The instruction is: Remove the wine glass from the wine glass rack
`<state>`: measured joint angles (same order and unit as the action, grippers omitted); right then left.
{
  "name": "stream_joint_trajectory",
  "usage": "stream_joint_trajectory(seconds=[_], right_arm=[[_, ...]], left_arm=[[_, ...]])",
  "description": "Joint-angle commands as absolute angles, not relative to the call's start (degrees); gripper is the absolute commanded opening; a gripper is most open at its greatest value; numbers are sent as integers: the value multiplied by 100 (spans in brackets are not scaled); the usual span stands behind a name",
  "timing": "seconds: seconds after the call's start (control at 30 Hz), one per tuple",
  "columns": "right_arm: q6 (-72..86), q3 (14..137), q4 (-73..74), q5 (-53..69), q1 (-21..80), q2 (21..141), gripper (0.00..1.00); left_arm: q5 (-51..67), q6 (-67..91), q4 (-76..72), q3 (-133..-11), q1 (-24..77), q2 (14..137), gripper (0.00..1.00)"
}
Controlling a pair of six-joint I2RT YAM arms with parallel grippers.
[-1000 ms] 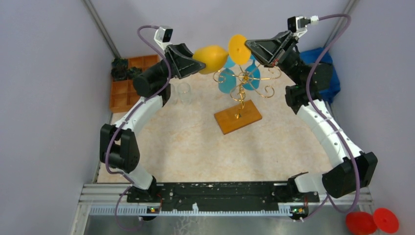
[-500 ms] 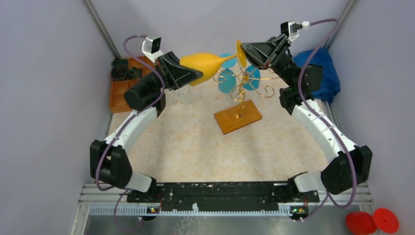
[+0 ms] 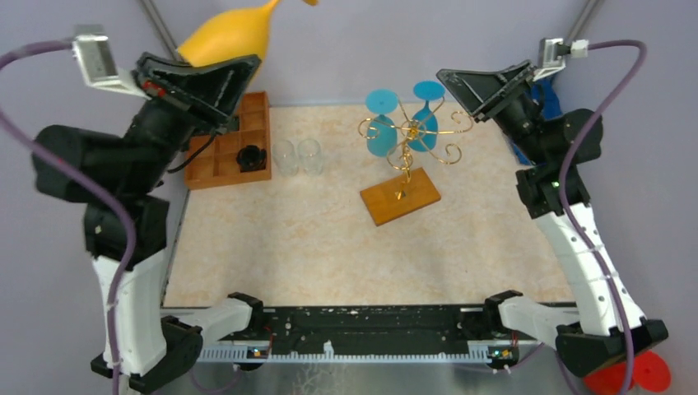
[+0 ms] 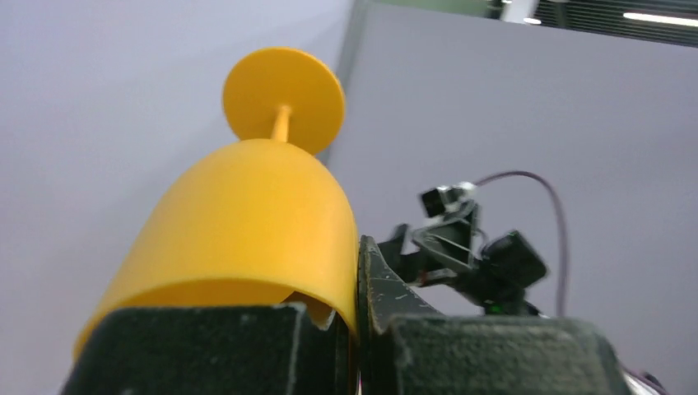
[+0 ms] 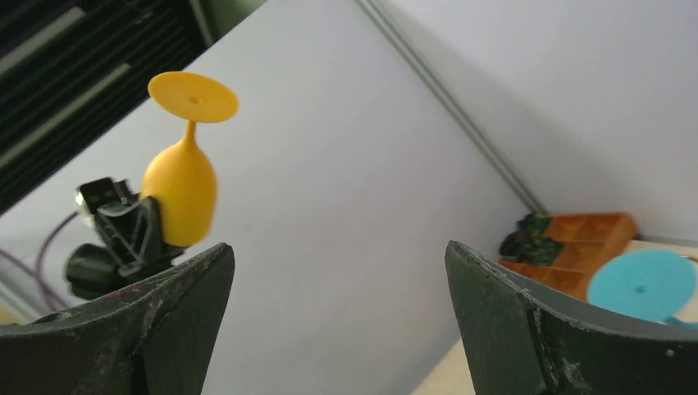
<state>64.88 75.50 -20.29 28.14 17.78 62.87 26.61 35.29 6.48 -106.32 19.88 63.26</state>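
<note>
My left gripper [image 3: 234,70] is raised high at the far left and is shut on the rim of a yellow wine glass [image 3: 226,37], which points up and away with its foot at the top edge. In the left wrist view the wine glass [image 4: 247,214] is pinched at its rim wall by the left gripper [image 4: 358,329]. The gold wire wine glass rack [image 3: 407,136] stands on its wooden base [image 3: 401,196] with two blue glasses [image 3: 381,136] hanging on it. My right gripper [image 3: 453,82] is open and empty, above and right of the rack, and it shows wide apart [image 5: 337,247].
An orange compartmented tray [image 3: 226,144] sits at the back left with two clear glasses [image 3: 286,156] beside it. A blue cloth [image 3: 539,95] lies behind the right arm. Red pieces [image 3: 625,374] lie off the table at the near right.
The left arm has lifted the yellow glass up and away to the left, clear of the rack. The right gripper let go of the glass's foot, opened wide and drew back to the right.
</note>
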Motion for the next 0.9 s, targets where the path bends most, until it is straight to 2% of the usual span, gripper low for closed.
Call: stream_joint_trajectory(seconds=[0.0,0.17,0.4,0.6,0.87], right_arm=[[4690,8435,125,1959,1723,5882,97],[3929,8976,1265,1343,1723,5777,97],[3743,9366,2322,1149,1722,6123,97],[3889,9216,2218,1291,1723,6353,98],[3919,8977,2111,1347,1714,6489,99]], left_arm=[[649,1682,5218,-12072,1971,7052,0],[-212,1396,7000,-12911,1975,7802,0],[-962,1351,7320,-12099,2013,7844,0],[-1829,1485,7737,-11172,2042,8206,0],[-450,1120,6219,-9619,2044,8366,0]])
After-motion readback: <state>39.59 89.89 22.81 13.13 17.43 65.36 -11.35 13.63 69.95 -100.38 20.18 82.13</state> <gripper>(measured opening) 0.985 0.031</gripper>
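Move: Below and ahead of the left hand, which already pinches the yellow wine glass by its rim, stand the two clear glasses: about 26 cm forward, 7 cm left, nearly 60 cm down; the wooden tray lies 28 cm forward, 24 cm left. From the open right hand, the nearer blue glass hangs 17 cm ahead, 1 cm right and 20 cm lower, the other blue glass 15 cm ahead, 9 cm left, and the rack's hub 11 cm ahead, 2 cm left. Swinging down fast with the yellow glass still pinched, the left hand drops nearly 40 cm towards the clear glasses, going some 12 cm forward and 9 cm left, its wrist pitching over until the fingers point forward and down. The empty right hand first shifts right, rising slightly, then sinks and reaches forward towards the nearer blue glass, turning clockwise, fingers wide open. ##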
